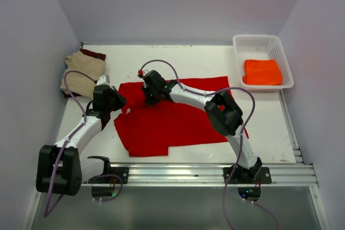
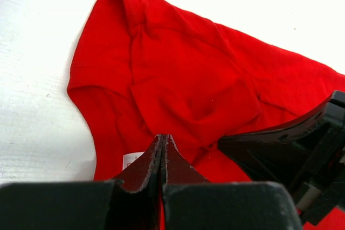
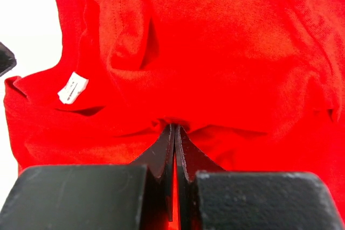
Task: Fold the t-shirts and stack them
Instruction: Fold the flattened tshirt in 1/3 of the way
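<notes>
A bright red t-shirt (image 1: pixel 172 119) lies spread across the middle of the table. Its white neck label (image 3: pixel 73 87) shows beside the collar. My left gripper (image 1: pixel 116 103) sits at the shirt's left edge, its jaws pressed together on nothing, above the red cloth (image 2: pixel 183 79). My right gripper (image 1: pixel 150 92) is at the shirt's upper left, shut on a puckered pinch of the same cloth (image 3: pixel 175 126). A tan t-shirt (image 1: pixel 81 71) lies bunched at the back left on a dark maroon one (image 1: pixel 96 54). An orange t-shirt (image 1: pixel 262 72) lies folded in the basket.
A white plastic basket (image 1: pixel 259 39) stands at the back right corner. The right arm's dark wrist (image 2: pixel 302 149) fills the lower right of the left wrist view. Grey walls close in the table on three sides; a metal rail (image 1: pixel 178 172) runs along its near edge.
</notes>
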Tool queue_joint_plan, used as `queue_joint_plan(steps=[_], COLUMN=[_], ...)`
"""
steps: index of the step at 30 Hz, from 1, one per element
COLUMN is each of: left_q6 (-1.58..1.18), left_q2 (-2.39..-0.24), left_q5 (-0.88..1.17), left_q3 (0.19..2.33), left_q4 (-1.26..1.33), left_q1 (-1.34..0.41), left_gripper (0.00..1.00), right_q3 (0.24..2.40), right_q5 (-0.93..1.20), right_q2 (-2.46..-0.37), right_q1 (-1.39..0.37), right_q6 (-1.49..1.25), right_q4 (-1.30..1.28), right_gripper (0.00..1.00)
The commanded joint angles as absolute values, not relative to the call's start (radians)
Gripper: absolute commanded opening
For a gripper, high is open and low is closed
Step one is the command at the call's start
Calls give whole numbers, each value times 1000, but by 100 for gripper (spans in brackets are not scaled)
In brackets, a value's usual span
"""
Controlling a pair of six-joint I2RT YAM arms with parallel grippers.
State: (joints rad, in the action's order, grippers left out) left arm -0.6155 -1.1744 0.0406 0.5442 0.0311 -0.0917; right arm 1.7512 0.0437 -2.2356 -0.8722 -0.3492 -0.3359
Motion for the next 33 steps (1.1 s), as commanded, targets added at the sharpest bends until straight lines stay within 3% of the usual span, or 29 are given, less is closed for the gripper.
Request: queue_joint_plan(steps=[1,27,28,30,33], left_q6=[-592,-572,-571,-565,-561], left_q2=[-1173,-1244,-1252,-1279,-1296], left_q5=[37,66,72,81,87], left_q3=[541,561,563,571,571], left_q4=[43,21,21,18,26], left_q1=[-83,-84,-84,-87,-94], left_gripper=[0,0,0,0,0], right_q3=[1747,1707,1706,1695,1687], right_q5=[28,-89,-94,-95,-100], right_q2=[-2143,-2029,-2031,-2034,-2034], right_q1=[-871,-874,-874,-874,-874], right_q6=[-310,-256,-256,-255,-256], right_q4=[-365,-653,-660,-666,-667], right_gripper=[0,0,3,25,49])
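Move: The middle of the red t-shirt I'm working on lies about 14 cm to the right of my right hand, 4 cm back and 4 cm below it. The shirt's white tag is some 10 cm to the left of that hand and 1 cm back, and its far left corner roughly 14 cm left and 11 cm ahead, both as low. From my left hand the tag is about 2 cm ahead, straight in line and 8 cm below; the shirt's middle is some 24 cm right and 2 cm back. I lift my right hand's shut fingertips off the shirt and carry them about 7 cm right and 3 cm back, towards the shirt's middle, rising nearly 5 cm before sinking 2, tipping the fingers steeper and opening them almost halfway at the end. My left hand, still shut, sinks slowly, then faster, about 4 cm towards the tag. ##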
